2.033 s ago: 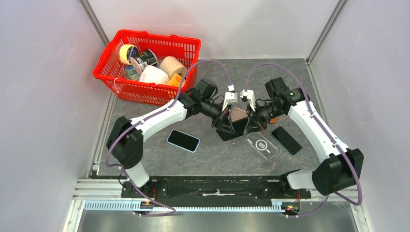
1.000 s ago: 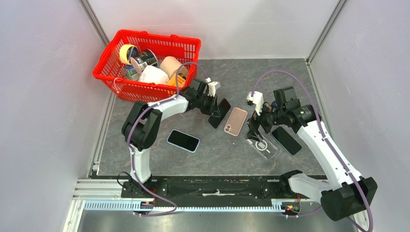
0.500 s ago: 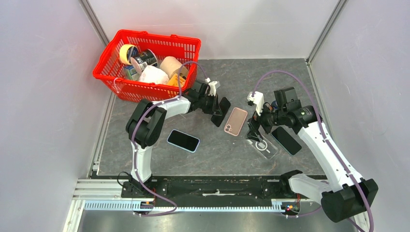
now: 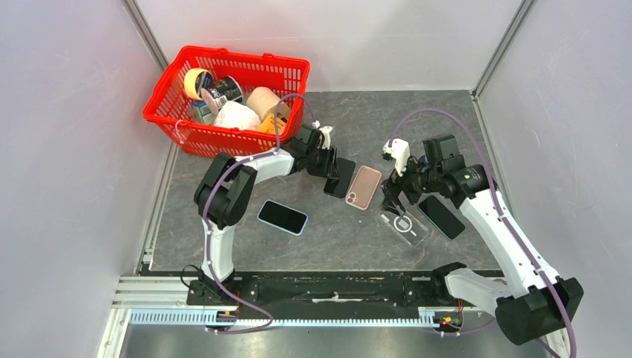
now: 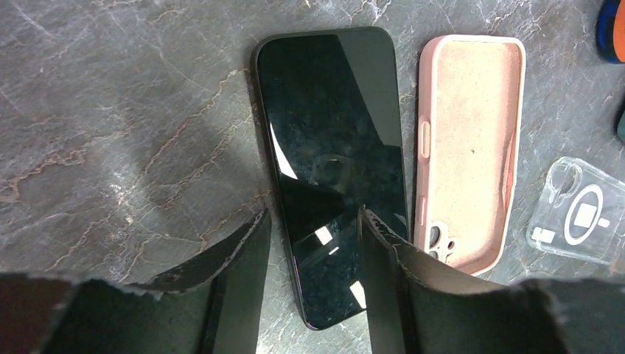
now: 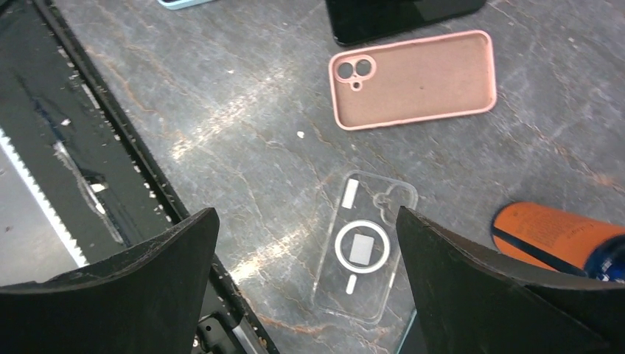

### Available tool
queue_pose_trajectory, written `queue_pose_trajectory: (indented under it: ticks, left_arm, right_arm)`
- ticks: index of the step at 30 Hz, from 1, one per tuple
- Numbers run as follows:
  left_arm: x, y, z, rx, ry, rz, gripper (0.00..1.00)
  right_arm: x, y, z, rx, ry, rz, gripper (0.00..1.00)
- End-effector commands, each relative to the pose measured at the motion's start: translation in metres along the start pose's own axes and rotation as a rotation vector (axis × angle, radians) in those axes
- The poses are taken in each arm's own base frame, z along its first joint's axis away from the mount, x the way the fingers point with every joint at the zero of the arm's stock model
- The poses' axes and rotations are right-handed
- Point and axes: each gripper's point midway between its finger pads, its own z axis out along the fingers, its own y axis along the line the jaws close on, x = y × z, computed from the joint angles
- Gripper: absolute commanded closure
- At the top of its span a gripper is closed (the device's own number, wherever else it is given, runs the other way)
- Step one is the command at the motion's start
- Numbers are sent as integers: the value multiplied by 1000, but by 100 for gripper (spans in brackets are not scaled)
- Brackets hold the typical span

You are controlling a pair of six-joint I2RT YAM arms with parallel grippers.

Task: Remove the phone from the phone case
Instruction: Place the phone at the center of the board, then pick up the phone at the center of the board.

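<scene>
The black phone point(image 5: 332, 147) lies flat and screen-up on the stone table, with the empty pink phone case point(image 5: 464, 140) lying inside-up just to its right. In the top view the phone point(image 4: 344, 177) and the case point(image 4: 363, 186) sit side by side at mid-table. My left gripper point(image 5: 313, 232) hovers over the phone's near end with its jaws apart, and the phone rests on the table below them. My right gripper point(image 6: 307, 221) is wide open and holds nothing, hanging above a clear case point(image 6: 365, 247).
A red basket point(image 4: 223, 142) of household items stands at the back left. A phone in a light-blue case point(image 4: 282, 216) lies front left, and another black phone point(image 4: 441, 216) lies beside the clear case point(image 4: 403, 226). An orange-and-blue object point(image 6: 560, 236) is near the right gripper.
My left gripper's jaws have parted, and the black phone went from tilted in their grip to lying flat beside the pink case. The right arm has barely moved.
</scene>
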Motion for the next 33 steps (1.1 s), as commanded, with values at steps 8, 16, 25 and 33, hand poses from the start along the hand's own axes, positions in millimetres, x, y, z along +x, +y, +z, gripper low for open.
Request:
queue_pose_trajectory:
  ticks: [8, 16, 25, 33]
  left_arm:
    - [-22, 16, -35, -132, -52, 167, 38]
    - [-43, -7, -101, -105, -181, 372, 36]
    - [5, -9, -189, -108, -187, 719, 32]
    - [73, 26, -258, -260, -92, 875, 5]
  right_arm:
    - [3, -16, -2, 141, -47, 28, 3]
    - [7, -4, 14, -10, 89, 199, 3]
    - [0, 20, 70, 0, 158, -94, 3]
    - [-43, 52, 137, -37, 87, -256, 3]
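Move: Just under the left hand, about 2 cm lower, lies the black phone, its middle some 2 cm ahead and 2 cm right. The blue-rimmed phone is about 16 cm left and 14 cm back from that hand, the pink case 10 cm right and 2 cm back. From the right hand, all some 19 cm below, the blue-rimmed phone is 31 cm left and 1 cm ahead, the pink case 11 cm ahead and 4 cm left, the clear case 8 cm right and 1 cm back. Leaving the already released black phone, the left hand first drifts a little left while low, then climbs about 15 cm and swings back and left over the blue-rimmed phone, turning some 45 degrees as its half-open fingers spread nearly wide. The right hand, still wide open, dips a little, then sweeps about 10 cm left and sinks 7 cm towards the same phone. ##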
